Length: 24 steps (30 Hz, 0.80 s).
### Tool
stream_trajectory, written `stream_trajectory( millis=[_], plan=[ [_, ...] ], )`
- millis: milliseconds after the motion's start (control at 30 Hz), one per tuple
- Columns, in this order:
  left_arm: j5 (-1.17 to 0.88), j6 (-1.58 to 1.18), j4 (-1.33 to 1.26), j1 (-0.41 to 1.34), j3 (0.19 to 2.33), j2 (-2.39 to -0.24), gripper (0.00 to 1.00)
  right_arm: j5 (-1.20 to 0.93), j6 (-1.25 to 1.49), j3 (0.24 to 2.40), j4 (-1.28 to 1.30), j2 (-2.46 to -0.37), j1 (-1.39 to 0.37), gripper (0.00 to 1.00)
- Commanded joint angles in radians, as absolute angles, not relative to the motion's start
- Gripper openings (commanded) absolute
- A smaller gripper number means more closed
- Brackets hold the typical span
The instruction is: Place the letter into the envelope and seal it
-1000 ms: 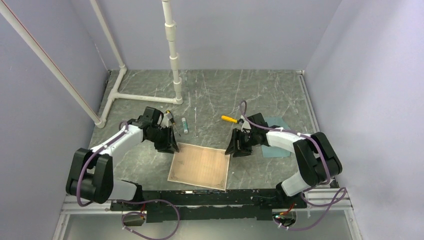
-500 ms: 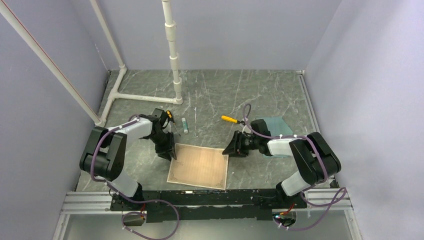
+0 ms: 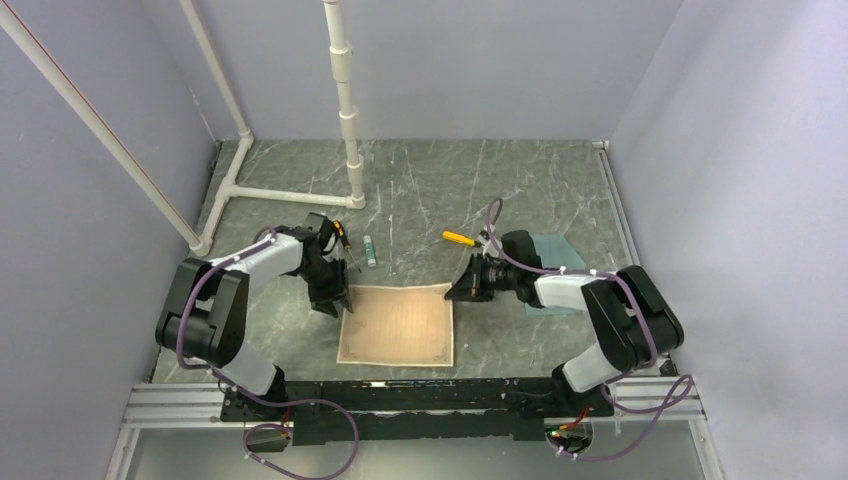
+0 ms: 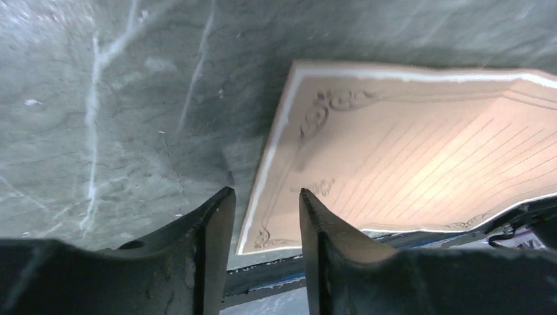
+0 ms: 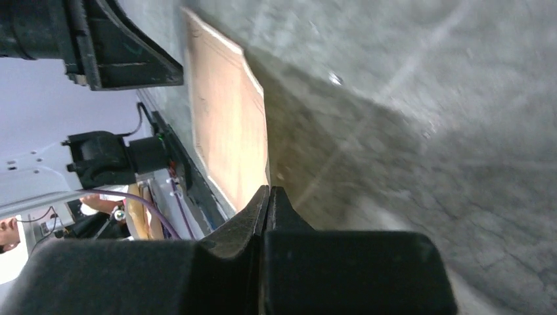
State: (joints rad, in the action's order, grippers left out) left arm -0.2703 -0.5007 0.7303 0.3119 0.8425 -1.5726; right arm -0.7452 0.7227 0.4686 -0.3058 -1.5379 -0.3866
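The letter (image 3: 397, 325), a tan lined sheet with an ornate border, lies on the marble table between both arms. My right gripper (image 3: 455, 290) is shut on its far right corner, and in the right wrist view the sheet (image 5: 226, 138) curves up into the closed tips (image 5: 269, 189). My left gripper (image 3: 335, 298) stands open low at the far left corner. The sheet's left edge (image 4: 276, 157) shows between its fingers (image 4: 263, 193), just beyond the tips. The teal envelope (image 3: 556, 246) lies flat to the right, largely hidden under the right arm.
An orange-handled tool (image 3: 457, 238) and a small white tube (image 3: 371, 250) lie behind the letter. Another yellow-tipped tool (image 3: 342, 232) sits by the left wrist. A white pipe frame (image 3: 290, 192) stands at the back left. The black rail (image 3: 400, 393) runs along the front edge.
The right gripper has closed on the letter's far right corner and lifted it slightly. The sheet has turned squarer to the table. The left forearm swung in and its gripper dropped lower at the far left corner.
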Motion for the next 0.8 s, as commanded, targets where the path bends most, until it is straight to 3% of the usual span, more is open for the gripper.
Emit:
stream_trajectory(
  millis=[0, 267, 600, 767],
  plan=[
    [-0.27, -0.573, 0.727, 0.299, 0.945, -1.486, 0.51, -0.727, 0.663, 0.621, -0.225, -1.42, -0.378, 0.0],
    [-0.247, -0.686, 0.571, 0.292, 1.043, -1.261, 0.92, -0.742, 0.628, 0.923, 0.097, -1.208, -0.293, 0.0],
    [-0.445, -0.965, 0.321, 0.272, 1.127, -1.212, 0.93, -0.577, 0.983, 1.123, -0.086, -1.126, -0.259, 0.0],
    [-0.675, -1.378, -0.07, 0.272, 1.094, -1.305, 0.93, -0.502, 1.246, 1.148, -0.345, -1.16, -0.263, 0.0]
  ],
)
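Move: The right fingers already pinch the letter's far right corner; its middle lies about 10 cm to that hand's left, 6 cm back and 4 cm lower. From there, the yellow screwdriver lies some 10 cm ahead and 4 cm right, the envelope 19 cm right and 4 cm ahead. The part-open left hand is just above the letter's left edge, with the letter's middle 11 cm right, 3 cm back; the glue stick is 11 cm ahead, 6 cm right. Keep the right fingers shut on the letter's corner and lift it fast, about 35 cm up and some 9 cm forward, tipping the fingertips upward. Raise the empty left hand along with it, roughly 26 cm up, 12 forward and a little right late on, opening it wide and swinging its fingers from straight down towards forward and right. ##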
